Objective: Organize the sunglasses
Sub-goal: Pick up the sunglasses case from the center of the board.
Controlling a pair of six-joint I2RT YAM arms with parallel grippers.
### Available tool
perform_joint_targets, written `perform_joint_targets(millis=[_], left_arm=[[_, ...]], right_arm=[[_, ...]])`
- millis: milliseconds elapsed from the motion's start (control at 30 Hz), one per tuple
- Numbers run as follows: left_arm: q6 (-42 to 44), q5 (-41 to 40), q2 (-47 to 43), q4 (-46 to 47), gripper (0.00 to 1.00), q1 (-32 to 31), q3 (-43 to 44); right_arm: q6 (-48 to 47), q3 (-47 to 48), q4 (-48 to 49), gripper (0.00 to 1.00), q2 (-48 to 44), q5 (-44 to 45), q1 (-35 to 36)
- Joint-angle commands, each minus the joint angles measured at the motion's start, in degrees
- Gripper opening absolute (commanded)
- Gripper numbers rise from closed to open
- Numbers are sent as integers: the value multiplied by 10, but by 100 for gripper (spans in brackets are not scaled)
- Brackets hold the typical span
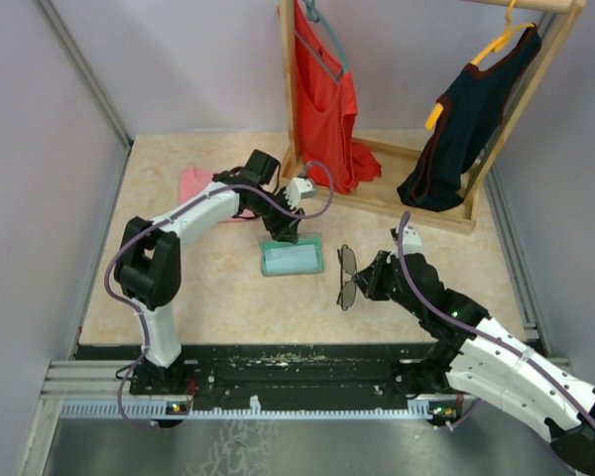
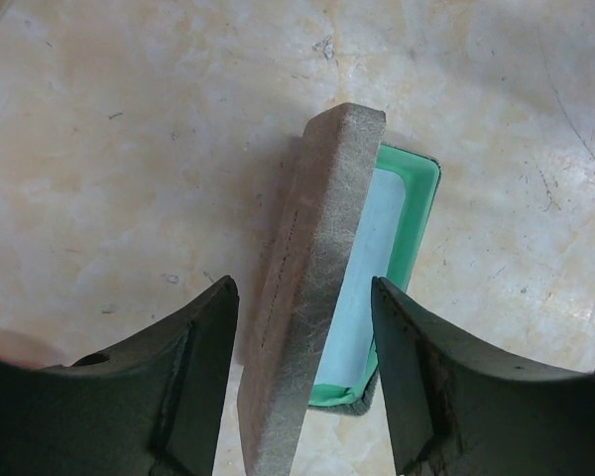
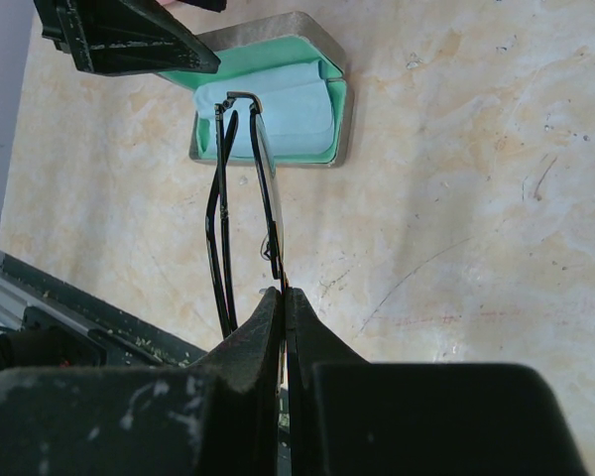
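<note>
The sunglasses (image 1: 346, 276) (image 3: 219, 213), thin dark wire frames with folded arms, hang above the table just right of the case, and my right gripper (image 1: 364, 282) (image 3: 283, 293) is shut on the bridge between the lenses. The grey case (image 1: 292, 258) (image 3: 342, 109) lies open, showing green lining and the light blue cloth (image 2: 372, 268) (image 3: 278, 114) inside. Its lid (image 2: 312, 297) stands upright between the fingers of my left gripper (image 1: 283, 230) (image 2: 302, 288). That gripper is open, with a gap on each side of the lid.
A wooden clothes rack (image 1: 387, 198) stands at the back with a red top (image 1: 322, 94) and a dark top (image 1: 466, 129) on hangers. A pink cloth (image 1: 193, 183) lies at the back left behind my left arm. A black rail (image 1: 297, 362) runs along the near edge.
</note>
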Motion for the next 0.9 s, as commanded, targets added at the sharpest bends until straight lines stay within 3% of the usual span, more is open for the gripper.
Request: perform_joint_targets(millis=[0, 533, 700, 867], left_arm=[[16, 17, 24, -21, 61, 3, 15], [-15, -11, -5, -23, 29, 3, 17], [-71, -51, -38, 5, 27, 3, 0], [-178, -159, -80, 52, 27, 2, -28]], right_arm=[[-7, 8, 26, 0, -4, -4, -2], [-5, 2, 28, 0, -13, -7, -2], [-3, -3, 31, 0, -14, -9, -2], [-3, -7, 32, 0, -13, -7, -2]])
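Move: The open sunglasses case has its raised lid between the left fingers, clear of both; the case's middle lies about 5 cm back from the left hand, 3 cm to its right and 5 cm lower. The sunglasses, held by the right hand, are some 9 cm back and 14 cm right of the left hand, slightly higher; the pink shirt lies about 10 cm ahead and 18 cm left of it. From the right hand, the case is roughly 5 cm ahead, 17 cm left and 12 cm below. The left hand sinks about 2.5 cm over the case's standing lid and stays low while its fingers close from either side, pinching the lid left of its middle. Keeping that pinch, it then rises some 3 cm, drifting a little left and forward and turning about 10 degrees counter-clockwise, while the right hand holds still with the sunglasses in its shut fingers. ##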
